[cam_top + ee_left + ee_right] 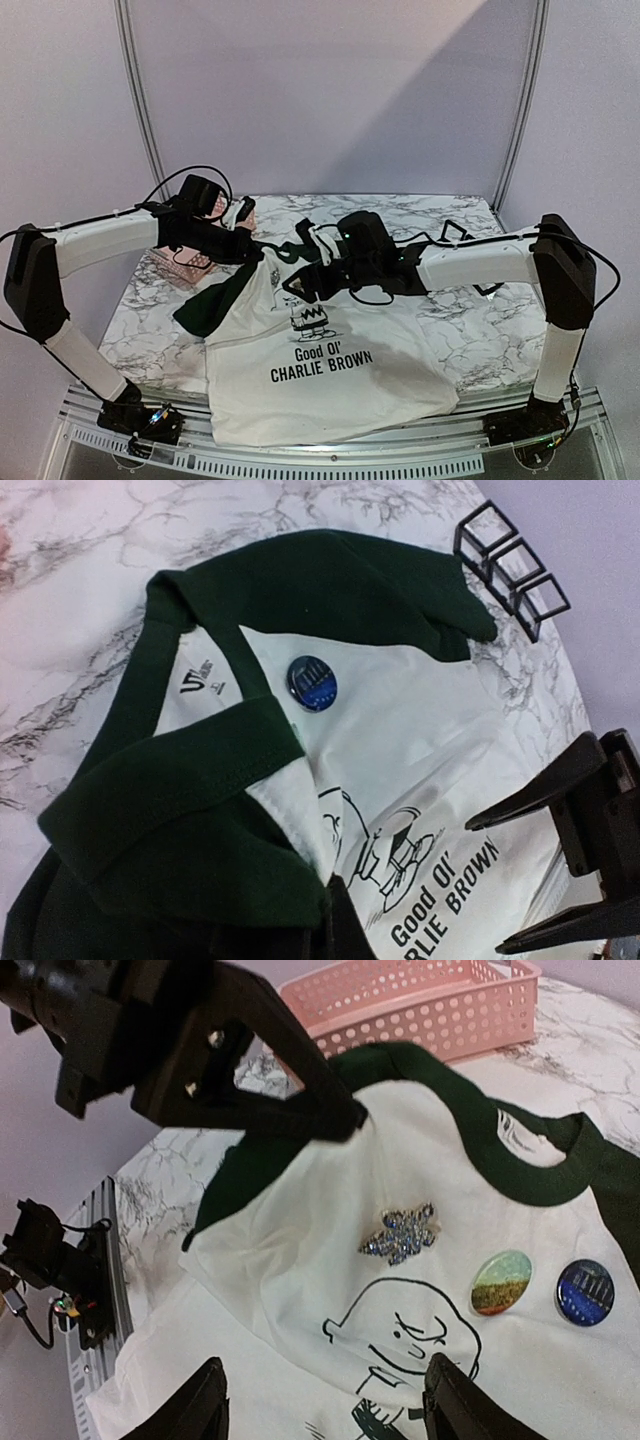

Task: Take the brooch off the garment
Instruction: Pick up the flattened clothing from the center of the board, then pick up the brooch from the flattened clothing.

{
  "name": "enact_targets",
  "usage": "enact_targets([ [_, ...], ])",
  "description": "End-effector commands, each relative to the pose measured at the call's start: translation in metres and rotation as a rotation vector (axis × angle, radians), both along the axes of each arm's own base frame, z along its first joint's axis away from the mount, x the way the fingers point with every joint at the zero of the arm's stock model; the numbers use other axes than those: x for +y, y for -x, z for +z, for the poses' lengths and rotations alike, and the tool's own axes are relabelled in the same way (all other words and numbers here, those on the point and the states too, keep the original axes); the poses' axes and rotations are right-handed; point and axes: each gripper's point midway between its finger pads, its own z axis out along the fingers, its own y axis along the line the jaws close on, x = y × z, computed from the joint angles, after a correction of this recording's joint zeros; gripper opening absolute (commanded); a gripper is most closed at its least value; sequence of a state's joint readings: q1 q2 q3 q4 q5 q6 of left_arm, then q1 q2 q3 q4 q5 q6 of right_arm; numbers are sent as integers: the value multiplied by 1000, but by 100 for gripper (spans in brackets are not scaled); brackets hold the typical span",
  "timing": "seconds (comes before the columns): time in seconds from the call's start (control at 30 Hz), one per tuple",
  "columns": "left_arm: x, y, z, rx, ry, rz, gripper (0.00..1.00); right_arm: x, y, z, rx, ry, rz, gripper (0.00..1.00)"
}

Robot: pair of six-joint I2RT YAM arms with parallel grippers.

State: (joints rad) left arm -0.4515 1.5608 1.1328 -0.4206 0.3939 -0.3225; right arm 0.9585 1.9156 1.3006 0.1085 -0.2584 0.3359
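Observation:
The garment [330, 380], a white T-shirt with dark green sleeves and collar, lies on the marble table. The brooch [398, 1234], a sparkly blue star shape, is pinned on the chest above the cartoon head. My left gripper [345, 1120] is shut on the garment's fabric near the shoulder seam and holds it raised in a peak [265, 258]. In the left wrist view the lifted green fabric [170, 830] partly covers its fingers. My right gripper [325, 1365] is open just above the chest print, short of the brooch and holding nothing; it also shows as [483, 886].
Two round badges are pinned beside the brooch, a landscape badge [501, 1282] and a dark blue badge [585, 1292] [312, 683]. A pink perforated basket [420, 1000] [185, 262] stands at the back left. Black wire cubes [510, 565] sit past the far sleeve.

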Motion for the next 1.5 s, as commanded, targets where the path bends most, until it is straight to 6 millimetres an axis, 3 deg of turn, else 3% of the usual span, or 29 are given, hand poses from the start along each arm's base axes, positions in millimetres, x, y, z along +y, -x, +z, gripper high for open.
enact_targets([
  [0.0,-6,3,5,29,97,-49,0,7,-3,32,-55,-102,-12,64],
  [0.23,-6,5,3,42,102,-51,0,18,-4,21,24,-122,-14,50],
  [0.97,-4,5,1,43,90,-47,0,43,-42,-12,262,-117,-235,35],
  [1.47,-4,6,1,45,92,-46,0,48,-49,-35,296,-73,-271,32],
])
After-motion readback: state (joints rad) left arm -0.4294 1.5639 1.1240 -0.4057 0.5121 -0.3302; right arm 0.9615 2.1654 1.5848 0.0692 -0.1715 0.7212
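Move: The silver brooch lies about 6 cm ahead of the right fingertips, 5 cm to their left and 4 cm below. The landscape button sits some 3 cm to the right of the brooch and 2 cm lower, and the blue button about 4 cm farther right and 2 cm farther out than that one. From the left hand, which is already pinching the garment's shoulder, the brooch is roughly 3 cm back, 3 cm right and 5 cm below. Hold the garment's lifted shoulder pinched in the left gripper, nearly still. Bring the right gripper forward and left, about 5 cm each way, to the brooch, rising some 2 cm first and then sinking to finish slightly lower. Tip the fingers down and swing them clockwise, about 15 degrees each, while narrowing them to around a third open, tips close in front of the brooch but not shut. ##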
